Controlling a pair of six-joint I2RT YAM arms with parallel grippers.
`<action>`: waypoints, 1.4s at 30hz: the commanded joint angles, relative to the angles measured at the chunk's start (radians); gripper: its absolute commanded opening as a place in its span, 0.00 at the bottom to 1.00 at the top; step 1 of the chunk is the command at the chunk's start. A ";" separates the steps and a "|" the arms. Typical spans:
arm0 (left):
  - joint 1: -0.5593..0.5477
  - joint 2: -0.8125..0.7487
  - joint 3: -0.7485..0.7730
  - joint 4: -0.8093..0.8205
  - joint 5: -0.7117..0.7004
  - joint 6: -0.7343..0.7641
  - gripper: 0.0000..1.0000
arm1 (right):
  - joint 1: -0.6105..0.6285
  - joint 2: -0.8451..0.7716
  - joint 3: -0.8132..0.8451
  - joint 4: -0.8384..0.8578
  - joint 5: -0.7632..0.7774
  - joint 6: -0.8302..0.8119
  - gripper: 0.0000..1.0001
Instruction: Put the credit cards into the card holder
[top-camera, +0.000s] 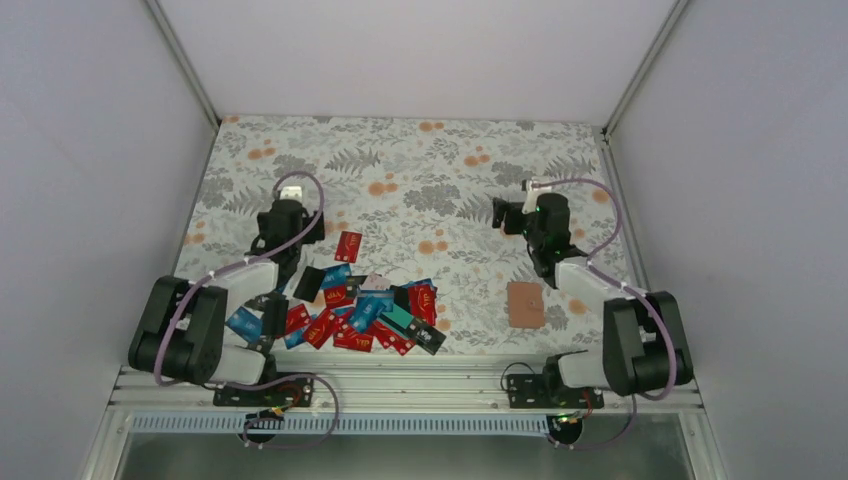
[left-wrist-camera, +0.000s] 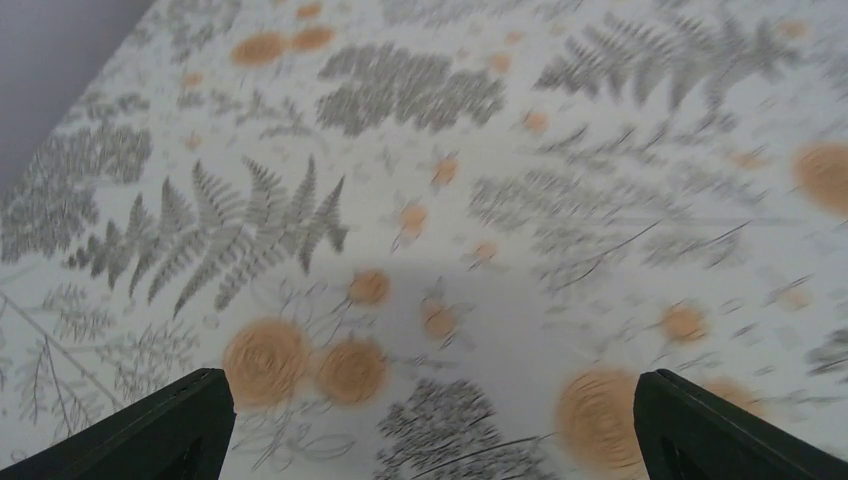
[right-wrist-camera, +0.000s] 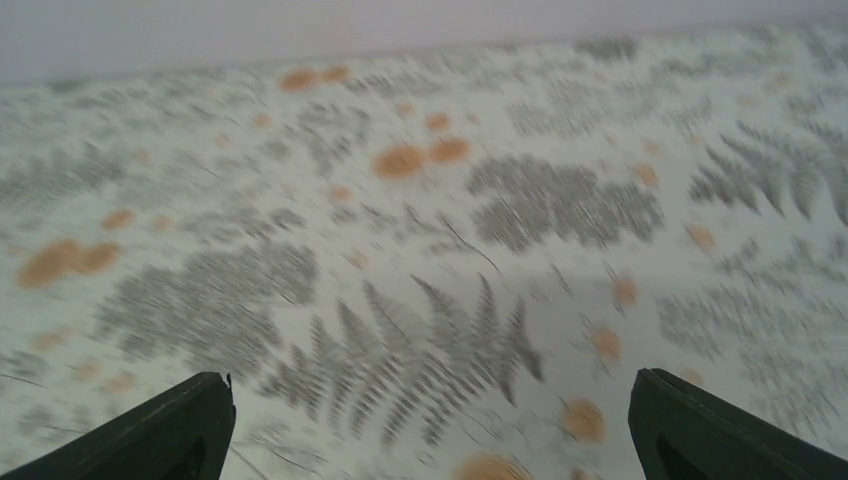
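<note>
The credit cards (top-camera: 362, 312) lie in a loose pile near the table's front edge, mostly red with some blue, black and teal. One red card (top-camera: 348, 245) lies apart just behind the pile. The card holder (top-camera: 525, 303), tan-brown and closed flat, lies at the front right beside the right arm. My left gripper (top-camera: 290, 215) hovers behind the pile's left side; its wrist view shows it (left-wrist-camera: 425, 380) open and empty over bare cloth. My right gripper (top-camera: 520, 214) is behind the holder, also open and empty (right-wrist-camera: 428, 376). Neither wrist view shows cards or the holder.
The table carries a pale cloth (top-camera: 420, 170) printed with grey ferns and orange flowers. White walls enclose the left, back and right sides. A metal rail (top-camera: 400, 385) runs along the near edge by the arm bases.
</note>
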 joint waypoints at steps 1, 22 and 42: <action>0.091 0.064 -0.118 0.362 0.100 0.083 1.00 | -0.088 0.069 -0.110 0.290 -0.056 -0.061 1.00; 0.245 0.043 0.326 -0.091 0.189 0.136 1.00 | -0.239 0.128 0.373 -0.238 0.029 -0.038 1.00; 0.118 -0.044 0.484 -0.790 0.730 -0.086 1.00 | -0.146 -0.185 0.102 -1.027 -0.282 0.521 1.00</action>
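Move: The card holder lies flat about 16 cm back and 3 cm to the right of the right hand, 16 cm below. The nearest red pile card is level with the holder, some 21 cm left of that hand. For the left hand, the lone red card lies about 13 cm right and 1 cm back, 11 cm down; the black card is 10 cm back and 4 cm right, and a blue card 8 cm back, 10 cm right. Dip both open grippers while spreading them apart, then swing them forward and up. Bring the right one back some 16 cm and down towards the card holder, tipping its fingers about 40 degrees downward. Draw the left one back, right and down from its peak, tilting its fingers down and rightward to face the lone red card, still well above the table. ##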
